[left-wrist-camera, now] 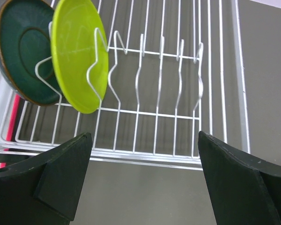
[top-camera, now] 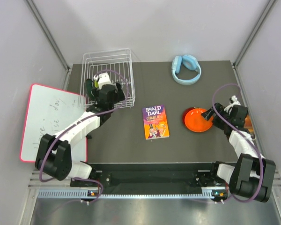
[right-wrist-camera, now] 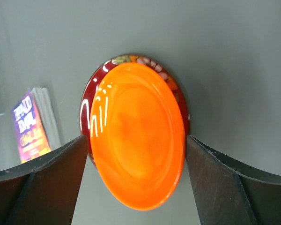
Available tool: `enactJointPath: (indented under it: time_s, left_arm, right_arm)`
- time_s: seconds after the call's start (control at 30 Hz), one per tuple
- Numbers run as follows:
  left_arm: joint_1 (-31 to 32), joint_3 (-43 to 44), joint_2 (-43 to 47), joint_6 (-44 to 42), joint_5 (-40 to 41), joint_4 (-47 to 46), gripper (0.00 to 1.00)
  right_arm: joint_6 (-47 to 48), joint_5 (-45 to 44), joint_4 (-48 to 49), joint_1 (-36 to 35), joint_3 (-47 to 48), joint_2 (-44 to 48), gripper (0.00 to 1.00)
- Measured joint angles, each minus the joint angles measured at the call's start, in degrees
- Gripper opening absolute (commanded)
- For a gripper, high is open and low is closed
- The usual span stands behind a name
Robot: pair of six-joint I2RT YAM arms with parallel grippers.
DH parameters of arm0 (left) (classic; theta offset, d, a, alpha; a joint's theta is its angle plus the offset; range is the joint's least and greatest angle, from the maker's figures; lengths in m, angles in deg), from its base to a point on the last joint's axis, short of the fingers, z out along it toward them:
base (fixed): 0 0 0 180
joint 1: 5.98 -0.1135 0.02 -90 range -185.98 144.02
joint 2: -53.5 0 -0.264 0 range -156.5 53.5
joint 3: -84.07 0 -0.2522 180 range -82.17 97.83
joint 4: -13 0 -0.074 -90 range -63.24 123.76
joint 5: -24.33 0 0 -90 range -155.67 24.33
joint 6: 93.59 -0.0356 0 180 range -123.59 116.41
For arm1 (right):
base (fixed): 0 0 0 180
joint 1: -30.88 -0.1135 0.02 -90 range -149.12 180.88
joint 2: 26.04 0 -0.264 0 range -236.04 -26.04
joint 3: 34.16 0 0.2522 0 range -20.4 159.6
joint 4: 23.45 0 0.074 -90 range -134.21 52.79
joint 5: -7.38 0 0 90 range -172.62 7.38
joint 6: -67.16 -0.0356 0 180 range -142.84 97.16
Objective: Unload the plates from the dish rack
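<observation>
The white wire dish rack (top-camera: pixel 110 56) stands at the table's back left. In its slots a dark green plate (left-wrist-camera: pixel 18 51) and a lime green plate (left-wrist-camera: pixel 77 51) stand upright side by side. My left gripper (left-wrist-camera: pixel 145 178) is open above the front part of the rack, with nothing between its fingers. On the right, an orange plate (right-wrist-camera: pixel 138 136) lies on top of a glossy red patterned plate (right-wrist-camera: pixel 86 101) on the table. My right gripper (right-wrist-camera: pixel 136 173) is open, its fingers on either side of the orange plate (top-camera: pixel 196 120) without gripping it.
A paperback book (top-camera: pixel 155 122) lies mid-table, left of the stacked plates. Blue headphones (top-camera: pixel 186 69) sit at the back right. A whiteboard with a red edge (top-camera: pixel 47 117) leans off the table's left side, beside the left arm.
</observation>
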Motion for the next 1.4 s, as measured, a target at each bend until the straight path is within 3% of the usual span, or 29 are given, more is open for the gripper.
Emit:
enactJointPath:
  time_s: [0.3, 0.6, 0.8, 0.9, 1.03, 1.13, 1.23, 1.27, 1.3, 1.4]
  left_arm:
    - [-5.1, 0.1, 0.0, 0.5, -2.2, 0.5, 0.99]
    - [-9.4, 4.0, -3.0, 2.0, -2.1, 0.6, 0.99]
    - [-13.9, 5.6, -7.6, 2.1, -0.3, -0.6, 0.89]
    - [-14.8, 7.2, -10.7, 1.8, 0.4, -1.0, 0.78]
    - [-15.0, 10.2, -15.9, 1.3, 0.5, -3.0, 0.43]
    - [-15.0, 11.6, -18.7, 0.7, 0.9, -3.8, 0.36]
    - [-15.0, 13.2, -20.7, 0.1, 1.6, -4.0, 0.18]
    - [-15.0, 13.5, -21.2, -0.6, 1.9, -3.9, 0.04]
    - [-15.0, 13.6, -21.4, -1.4, 2.7, -3.6, 0.0]
    - [-15.4, 13.7, -21.6, -4.7, 3.0, -3.3, 0.0]
  right_arm:
    - [2.9, -7.7, -6.4, -3.5, 3.0, 1.6, 0.83]
    - [3.5, -8.7, -7.5, -4.9, 3.1, 1.2, 0.83]
    - [3.5, -8.2, -7.5, -4.9, 3.1, 1.2, 0.83]
    - [3.5, -7.7, -7.1, -4.9, 3.1, 0.5, 0.82]
    - [3.5, -7.0, -6.8, -4.9, 3.1, -1.7, 0.82]
    - [3.5, -6.8, -6.8, -4.9, 3.1, -2.1, 0.82]
    - [3.5, -6.8, -6.5, -4.9, 3.1, -2.1, 0.82]
    - [3.5, -6.8, -6.5, -4.9, 3.1, -2.1, 0.82]
    - [3.5, -6.8, -6.5, -4.9, 3.1, -2.1, 0.82]
    - [3.5, -6.8, -6.5, -4.9, 3.1, -2.1, 0.82]
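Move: The lime plate stands upright in the rack about 10 cm ahead of the open left gripper, 9 cm to its left and 8 cm below. The dark green plate leans some 5 cm farther left, level with the lime one, and the rack's middle lies about 12 cm ahead of the gripper, 3 cm left and 11 cm down. The orange plate is about 3 cm left of the right gripper, 1 cm ahead and 4 cm below, on the red plate, whose middle is 2 cm farther left. Bring the left gripper about 10 cm left over the rack, easing forward and turning some 15 degrees counter-clockwise, then push forward and down about 5 cm, closing the fingers to pinch the lime plate's near rim. Keep the right gripper open by the orange plate, roll its left side down slightly, lift barely, then sink to finish about 1.5 cm lower. ##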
